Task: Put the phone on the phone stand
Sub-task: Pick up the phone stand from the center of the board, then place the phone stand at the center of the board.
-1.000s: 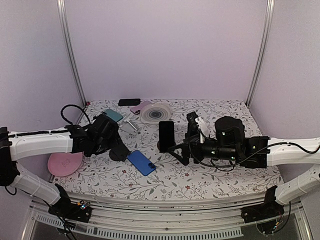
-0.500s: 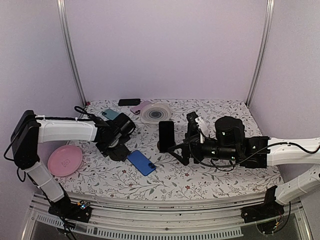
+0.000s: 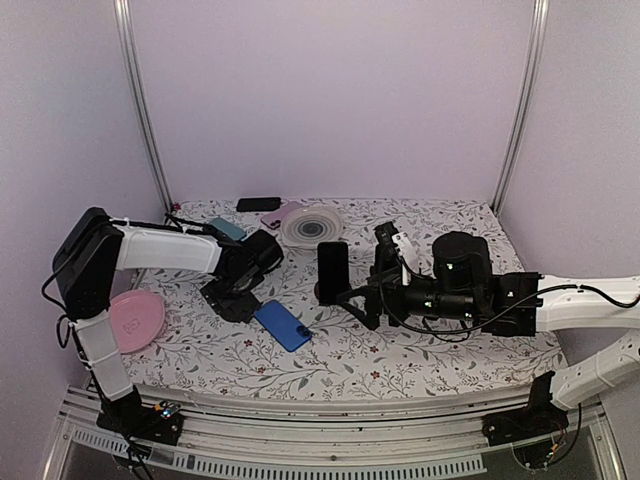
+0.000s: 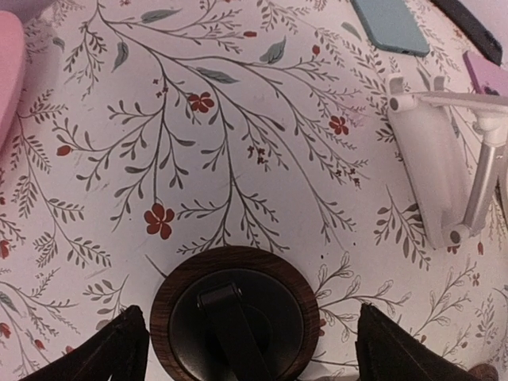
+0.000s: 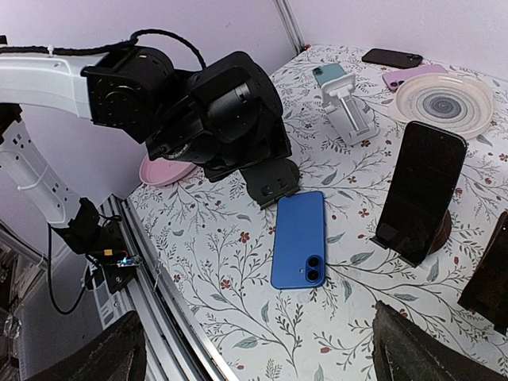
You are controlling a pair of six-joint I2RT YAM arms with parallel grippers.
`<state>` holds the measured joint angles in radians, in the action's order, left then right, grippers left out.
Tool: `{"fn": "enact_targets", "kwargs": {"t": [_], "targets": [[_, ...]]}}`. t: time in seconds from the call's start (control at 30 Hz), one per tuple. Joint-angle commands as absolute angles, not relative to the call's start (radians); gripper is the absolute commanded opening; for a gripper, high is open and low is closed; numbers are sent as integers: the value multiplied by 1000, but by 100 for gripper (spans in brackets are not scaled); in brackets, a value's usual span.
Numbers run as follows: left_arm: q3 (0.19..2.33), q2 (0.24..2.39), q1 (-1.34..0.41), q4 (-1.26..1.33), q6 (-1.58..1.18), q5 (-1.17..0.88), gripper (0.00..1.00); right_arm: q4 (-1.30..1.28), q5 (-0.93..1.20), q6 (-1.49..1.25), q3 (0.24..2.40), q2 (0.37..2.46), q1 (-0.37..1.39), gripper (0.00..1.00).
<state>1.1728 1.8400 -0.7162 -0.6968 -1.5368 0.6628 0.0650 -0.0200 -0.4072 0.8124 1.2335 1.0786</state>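
Note:
A blue phone (image 3: 282, 325) (image 5: 300, 238) lies flat, back up, on the flowered cloth. Just left of it stands an empty black phone stand (image 3: 234, 305) (image 5: 270, 181) with a round wood-rimmed base (image 4: 234, 313). My left gripper (image 3: 238, 292) (image 4: 254, 357) hangs right over this stand, open, with one finger on each side of the base and not touching it. A black phone (image 3: 333, 270) (image 5: 421, 186) leans upright on a second stand. My right gripper (image 3: 371, 280) (image 5: 262, 357) is open and empty, just right of that black phone.
A white folding stand (image 3: 262, 246) (image 4: 444, 167), a teal phone (image 3: 228, 229) (image 4: 389, 24), a pink phone (image 3: 279, 212), a black phone (image 3: 258, 204) and a white ringed plate (image 3: 312, 225) sit at the back. A pink plate (image 3: 130, 320) lies at the left edge.
My left arm has folded up and its gripper has come down, ending over the black stand. The blue phone, both stands and the right arm have not moved.

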Motion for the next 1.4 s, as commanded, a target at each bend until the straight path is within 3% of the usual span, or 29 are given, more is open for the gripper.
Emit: {"fn": "enact_targets", "kwargs": {"t": [0.0,0.37,0.73,1.0,1.37], "targets": [[1204,1868,-705,-730,-1548,682,89,59,-23,-404,812,1217,1074,99],[1203,1856,-703,-728,-1412,704,59,57,-29,-402,803,1211,1074,99],[1160,1723,-705,-570,-995,663,44,53,-35,-400,814,1221,1074,99],[1136,1678,-715,-318,-694,483,43,48,-35,-402,822,1231,1074,99],[1231,1838,-725,-85,-410,241,43,20,-50,-403,837,1229,1074,99]]}}
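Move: The phone stand is right at my left hand, its middle about 1 cm ahead and 2 cm below, between my open fingers. The blue phone lies some 6 cm back and 10 cm to the right. The silver stand is about 17 cm ahead and 7 cm right, and the upright black phone 21 cm right and 5 cm ahead. From my right hand the phone stand is some 27 cm left, 15 cm ahead and 20 cm lower. With my left hand almost still, I close my fingers from wide open until they stop on the phone stand's rest plate. Then I lift it some 5 cm and, as it rises, swing it right by about 11 cm and a little forward, towards the upright black phone, turning the hand about 50 degrees clockwise and keeping my grip. ##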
